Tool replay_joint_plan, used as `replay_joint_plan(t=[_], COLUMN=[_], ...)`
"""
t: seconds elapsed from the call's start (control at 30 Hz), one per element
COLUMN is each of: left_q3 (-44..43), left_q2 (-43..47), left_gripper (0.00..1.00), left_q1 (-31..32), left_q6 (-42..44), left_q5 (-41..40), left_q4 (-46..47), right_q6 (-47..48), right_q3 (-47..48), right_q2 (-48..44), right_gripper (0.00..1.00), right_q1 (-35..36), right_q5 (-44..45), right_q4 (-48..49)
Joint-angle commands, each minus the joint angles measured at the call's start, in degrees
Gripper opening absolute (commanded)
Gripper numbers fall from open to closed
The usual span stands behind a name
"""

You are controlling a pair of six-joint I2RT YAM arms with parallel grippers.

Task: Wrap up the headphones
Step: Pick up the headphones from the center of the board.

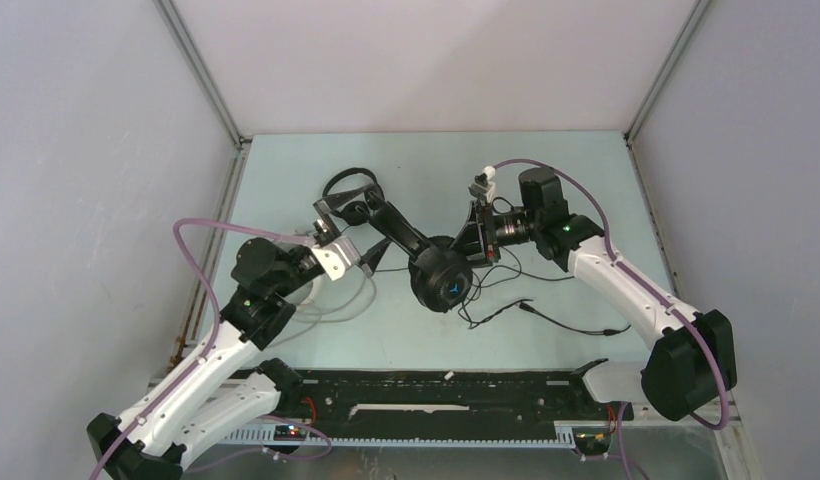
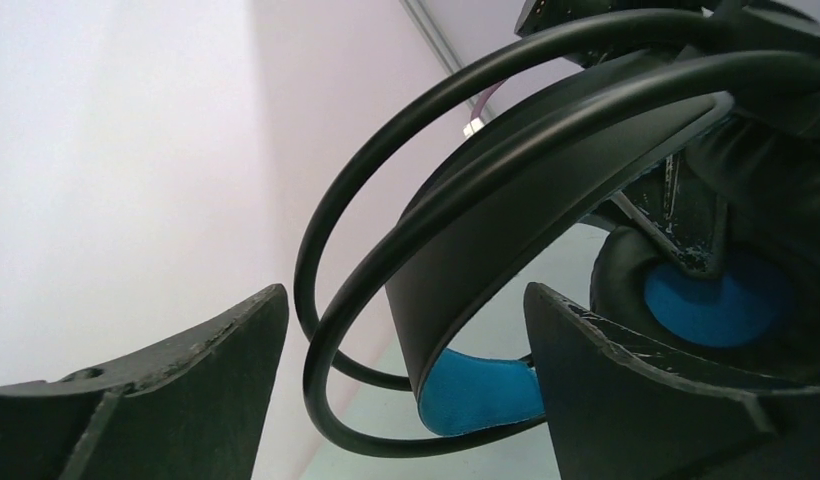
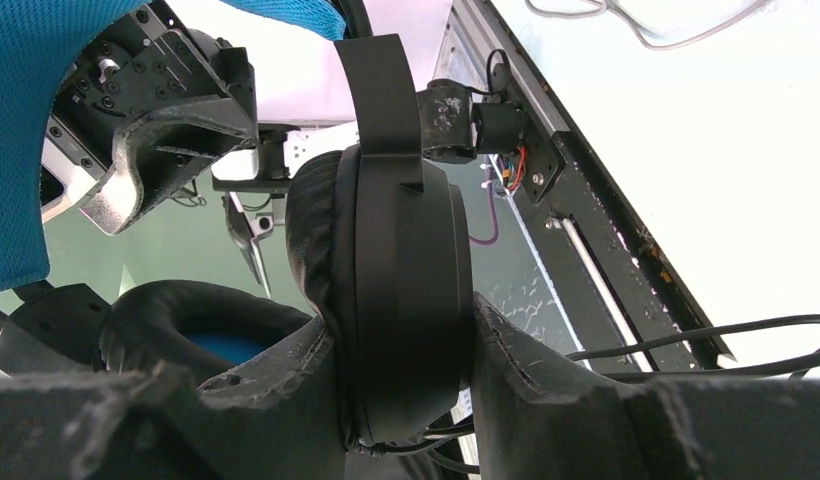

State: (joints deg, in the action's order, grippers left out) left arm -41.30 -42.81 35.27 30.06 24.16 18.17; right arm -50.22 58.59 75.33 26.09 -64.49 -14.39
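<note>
The black headphones with a blue headband (image 1: 396,232) hang above the table's middle. My right gripper (image 1: 478,238) is shut on one ear cup (image 3: 406,280), its fingers pressing both flat sides. The other ear cup (image 1: 444,280) hangs higher. My left gripper (image 2: 406,400) is open, with the headband (image 2: 506,230), its blue padding (image 2: 481,395) and thin black frame hoops between its fingers, touching neither. From above, the left gripper (image 1: 361,255) sits at the headband's left end. The cable's loose end (image 1: 546,320) trails on the table.
A small all-black headset (image 1: 348,190) lies behind the left gripper. A white cable (image 1: 331,300) lies under the left arm. A black rail (image 1: 436,395) runs along the near edge. Walls close in on both sides.
</note>
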Motion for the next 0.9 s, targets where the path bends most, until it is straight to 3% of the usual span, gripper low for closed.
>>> replay_joint_plan(t=[0.0,0.3,0.5,0.7,0.87], left_q3=[-2.6,-1.2,0.5,-2.0,-4.2], left_q2=[1.5,1.8,1.2,0.2,-1.7], left_gripper=[0.87,0.7,0.39,0.03,0.0], left_q1=[0.2,0.1,0.2,0.1,0.2], left_q6=[2.3,2.4,1.7,3.4,3.4], left_q5=[3.5,3.7,2.1,-3.1,-12.7], left_q4=[0.6,1.9,3.4,-1.3,-5.2], right_q6=[-1.4,0.5,2.7,1.4,-0.5], right_q3=[2.9,2.9,2.9,2.9,2.9], right_q2=[-0.8,-0.5,1.7,1.3,-2.4], right_gripper=[0.38,0.38,0.39,0.57,0.74], right_q1=[0.8,2.2,2.9,1.5,-4.5], right_q5=[-2.4,-1.2,-0.1,2.0,8.2], right_q4=[1.4,0.2,-2.9,-1.7,0.0])
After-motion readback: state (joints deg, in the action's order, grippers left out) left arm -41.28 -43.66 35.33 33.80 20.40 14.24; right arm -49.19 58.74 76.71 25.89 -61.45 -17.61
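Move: The headphones hang in the air between the hands. Their headband already stands inside the left hand's open fingers, its bend about 2 cm to the right of the hand point and 1 cm ahead. The ear cup that the right hand still grips is about 16 cm right, 8 cm back and 10 cm below; the right gripper is some 19 cm right, 5 cm back and 9 cm lower. From the right hand, the headband bend is about 17 cm left, 6 cm ahead and 9 cm up. Back by barely 1 cm, then nearly still, the left hand shuts its wide-open fingers and pinches the thin frame rods of the headband; at the very end it goes forward and down about 3 cm. The right hand keeps its grip on the ear cup while easing back and down about 1 cm each, then opens partway, lets go and starts forward about 2 cm. ##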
